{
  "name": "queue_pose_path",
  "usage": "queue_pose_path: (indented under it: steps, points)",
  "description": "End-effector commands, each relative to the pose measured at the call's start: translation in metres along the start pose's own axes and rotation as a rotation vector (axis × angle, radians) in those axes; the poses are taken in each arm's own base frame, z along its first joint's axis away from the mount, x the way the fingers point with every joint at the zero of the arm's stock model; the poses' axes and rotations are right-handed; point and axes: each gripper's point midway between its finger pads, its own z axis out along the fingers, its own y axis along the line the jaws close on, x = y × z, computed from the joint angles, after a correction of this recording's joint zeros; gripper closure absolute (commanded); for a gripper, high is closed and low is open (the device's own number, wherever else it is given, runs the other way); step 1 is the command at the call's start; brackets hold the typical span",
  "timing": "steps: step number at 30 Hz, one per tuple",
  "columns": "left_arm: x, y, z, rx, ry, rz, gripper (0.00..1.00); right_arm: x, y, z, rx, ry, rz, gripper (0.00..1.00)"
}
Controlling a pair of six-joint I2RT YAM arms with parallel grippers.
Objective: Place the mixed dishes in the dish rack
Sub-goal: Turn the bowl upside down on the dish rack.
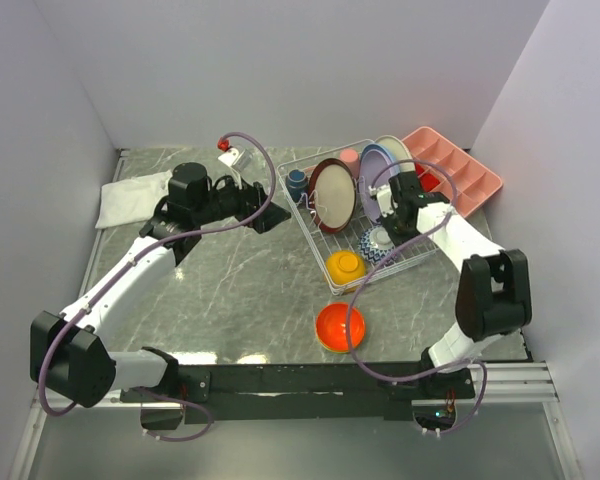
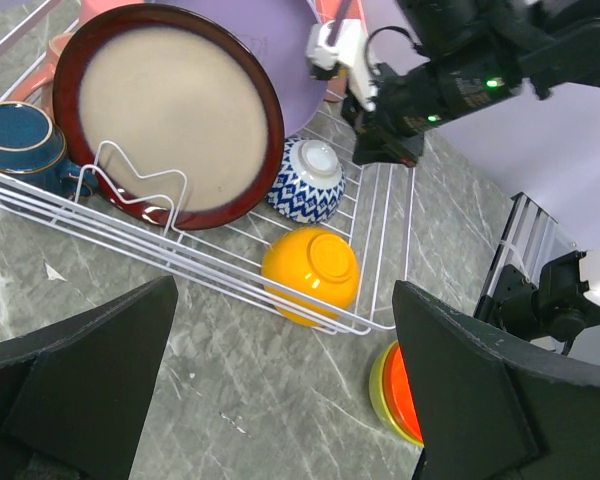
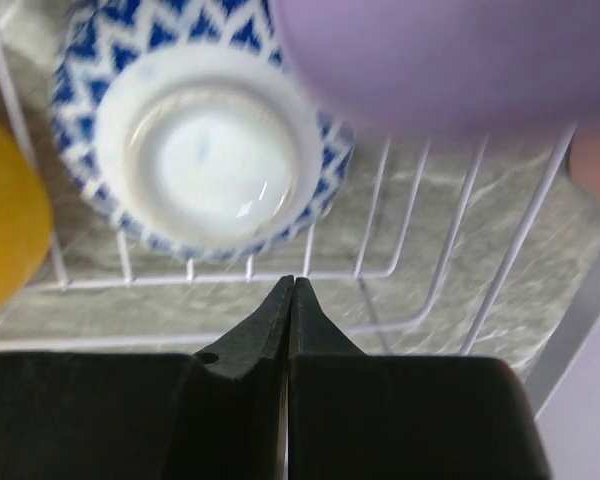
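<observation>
The white wire dish rack (image 1: 405, 262) holds a dark-red-rimmed plate (image 1: 332, 195), a lavender plate (image 1: 373, 182) and a cream plate (image 1: 393, 152) on edge. A navy cup (image 1: 297, 182) and a pink cup (image 1: 349, 157) are in it too. A blue-patterned bowl (image 3: 210, 150) and an orange-yellow bowl (image 2: 310, 272) lie upside down in it. Outside it, a red-orange bowl (image 1: 340, 327) sits in a lime bowl (image 2: 378, 385) on the table. My right gripper (image 3: 293, 282) is shut and empty, over the rack just beside the patterned bowl. My left gripper (image 2: 285, 287) hangs open left of the rack, holding nothing.
A pink compartment tray (image 1: 460, 170) lies behind the rack at the right. A white folded cloth (image 1: 130, 200) rests at the table's far left. Pale walls close in the table on three sides. The right arm (image 2: 450, 80) reaches over the rack's right end.
</observation>
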Motion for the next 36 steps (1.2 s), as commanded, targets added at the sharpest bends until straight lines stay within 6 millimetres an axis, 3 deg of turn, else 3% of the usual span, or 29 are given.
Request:
queue_pose_path:
  steps: [1, 6, 11, 17, 23, 28, 29, 31, 32, 34, 36]
  points:
    - [-0.024, -0.009, -0.005, 0.019, -0.053, 0.06, 0.04, -0.029, -0.02, 0.019, 0.061, -0.021, -0.032, 1.0]
    - [-0.023, -0.005, -0.007, 0.01, -0.053, 0.048, 0.04, -0.053, -0.004, 0.022, -0.031, -0.057, -0.034, 1.0]
    - [-0.025, -0.002, -0.006, 0.008, -0.058, 0.047, 0.04, -0.062, 0.025, 0.02, -0.092, -0.073, -0.069, 1.0]
    - [-0.024, 0.0, -0.004, 0.01, -0.056, 0.037, 0.04, -0.077, 0.04, 0.019, -0.115, -0.099, -0.092, 1.0]
    - [-0.021, 0.001, -0.005, 0.007, -0.057, 0.03, 0.04, -0.09, 0.042, 0.022, -0.116, -0.111, -0.088, 1.0]
    - [-0.024, 0.002, -0.005, 0.001, -0.063, 0.037, 0.04, -0.083, 0.035, 0.018, -0.075, -0.095, -0.078, 0.98]
    - [-0.023, 0.002, -0.006, -0.005, -0.057, 0.041, 0.04, -0.081, 0.023, 0.007, -0.008, -0.095, -0.069, 0.96]
    - [-0.027, 0.004, -0.008, -0.03, -0.069, 0.053, 0.04, -0.063, 0.019, -0.004, 0.001, -0.069, -0.073, 0.85]
    - [-0.028, 0.005, -0.009, -0.038, -0.072, 0.056, 0.04, -0.062, 0.016, -0.023, 0.018, -0.105, -0.072, 0.69]
    - [-0.032, 0.007, -0.011, -0.058, -0.084, 0.062, 0.04, -0.051, 0.018, -0.038, 0.011, -0.118, -0.062, 0.56]
    - [-0.034, 0.011, -0.013, -0.09, -0.096, 0.06, 0.04, -0.054, 0.015, -0.066, 0.031, -0.196, -0.034, 0.42]
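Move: The upturned blue-and-white bowl lies about 6 cm to the right hand's left, some 2 cm farther out and 3 cm below the fingertips. The yellow bowl is roughly 8 cm left of it and 6 cm nearer the base. The purple plate stands about 10 cm beyond it, and the cream plate about 9 cm beyond and 10 cm to its left. From the idle left hand, the blue-and-white bowl is some 23 cm to the right, 3 cm ahead and 23 cm below. With its fingers still shut, the right hand dips a little as it reaches forward, then sweeps about 7 cm left at low height while easing on forward, turning slightly counter-clockwise and pushing the upturned bowl along the rack past the purple plate's near side towards the foot of the cream plate. It then draws back and slightly right, rising a couple of centimetres as the fingers open to about half. ##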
